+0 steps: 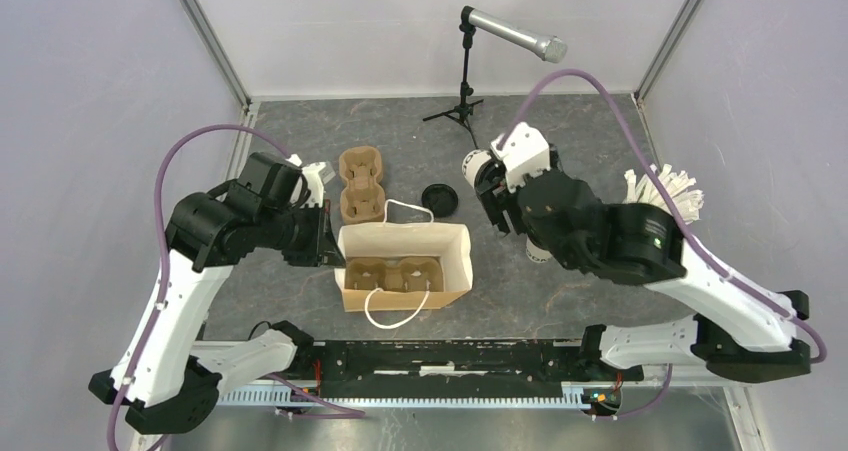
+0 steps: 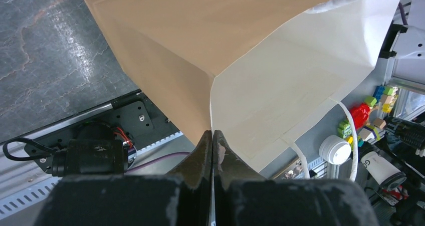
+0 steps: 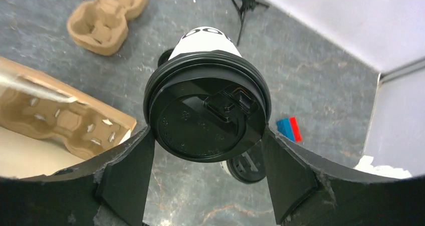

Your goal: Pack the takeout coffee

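A takeout coffee cup (image 3: 206, 113), white with a black lid, sits between my right gripper's (image 3: 206, 132) fingers (image 3: 131, 171), lid facing the wrist camera. In the top view that cup (image 1: 476, 165) is held right of and behind the open paper bag (image 1: 455, 263). A second lidded cup (image 3: 246, 167) lies on the table below it, partly hidden under the right arm (image 1: 537, 252). My left gripper (image 2: 213, 134) is shut on the bag's (image 2: 250, 60) left edge (image 1: 330, 243). A brown cup carrier (image 1: 392, 275) sits inside the bag.
A second brown carrier (image 1: 360, 183) lies behind the bag, with a loose black lid (image 1: 440, 199) to its right. A microphone stand (image 1: 462, 106) stands at the back. A cup of white straws (image 1: 665, 186) is at the right, and a blue-red block (image 3: 289, 128) lies on the table.
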Motion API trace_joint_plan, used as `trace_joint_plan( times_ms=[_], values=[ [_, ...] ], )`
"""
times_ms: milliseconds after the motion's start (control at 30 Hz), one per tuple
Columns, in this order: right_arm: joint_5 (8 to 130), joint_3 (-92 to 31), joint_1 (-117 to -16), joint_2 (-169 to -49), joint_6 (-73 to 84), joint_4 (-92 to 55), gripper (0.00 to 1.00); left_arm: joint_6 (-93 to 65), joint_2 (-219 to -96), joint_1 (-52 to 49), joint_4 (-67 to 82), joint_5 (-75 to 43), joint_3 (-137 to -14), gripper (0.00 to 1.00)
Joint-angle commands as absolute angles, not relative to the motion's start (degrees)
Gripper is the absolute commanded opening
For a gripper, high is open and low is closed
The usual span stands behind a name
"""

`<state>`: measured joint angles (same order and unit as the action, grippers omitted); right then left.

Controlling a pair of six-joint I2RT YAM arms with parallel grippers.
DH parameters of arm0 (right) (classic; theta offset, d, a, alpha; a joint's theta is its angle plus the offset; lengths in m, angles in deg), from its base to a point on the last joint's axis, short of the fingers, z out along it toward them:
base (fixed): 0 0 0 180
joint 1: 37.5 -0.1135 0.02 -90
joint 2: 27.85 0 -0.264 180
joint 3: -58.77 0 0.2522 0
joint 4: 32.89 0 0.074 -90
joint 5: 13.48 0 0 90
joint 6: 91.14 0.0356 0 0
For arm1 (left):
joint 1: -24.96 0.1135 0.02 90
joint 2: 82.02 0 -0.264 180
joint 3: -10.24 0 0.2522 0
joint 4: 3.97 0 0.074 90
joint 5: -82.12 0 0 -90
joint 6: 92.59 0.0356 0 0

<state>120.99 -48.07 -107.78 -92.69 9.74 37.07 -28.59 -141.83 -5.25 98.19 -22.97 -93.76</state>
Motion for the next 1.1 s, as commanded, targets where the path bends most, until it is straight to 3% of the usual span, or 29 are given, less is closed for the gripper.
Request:
trace_joint_plan(
  times_ms=[0, 300, 533, 1067],
  values=[
    [112.3, -52.6, -99.3, -96.5, 16.3, 45.9, 0.58, -26.3, -138.8, -4.8, 97.1, -20.1, -92.4, 0.02],
    [91.1, -52.1, -85.7, -103.7, 16.8, 49.1, 0.58, -24.9, -136.1, -4.8, 97.1, -18.9, -91.2, 0.02],
    [79.2, -46.9, -81.1, -109.2, 14.1, 52.5, 0.57, -24.7, -135.7, -4.7, 97.2, -18.7, -92.5, 0.02],
    [81.4, -33.8, -80.3, -114.5, 8.9, 46.0, 0.59, -26.2, -134.4, -4.7, 93.1, -20.4, -91.7, 0.02]
  ],
)
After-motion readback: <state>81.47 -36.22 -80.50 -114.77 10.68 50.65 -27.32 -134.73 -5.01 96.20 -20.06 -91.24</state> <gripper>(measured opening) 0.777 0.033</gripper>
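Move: The held lidded cup is bound for a bare patch of table almost straight under the right hand, some 32 cm below and 2 cm to its right. The standing lidded cup is about 5 cm ahead and 12 cm right of that hand; the paper bag's middle is 7 cm back and 17 cm left, and the loose black lid 17 cm ahead and 12 cm left. From the left hand the patch is roughly 31 cm right and 10 cm ahead. The lidded cup, still gripped in the right fingers, is carried down about 23 cm towards the table beside the standing cup, swinging some 4 cm forward first and then back. As it sinks, the wrist tips down about 50 degrees, bringing the cup nearer upright. The left fingers stay shut on the bag's rim and draw it about 2 cm left. ##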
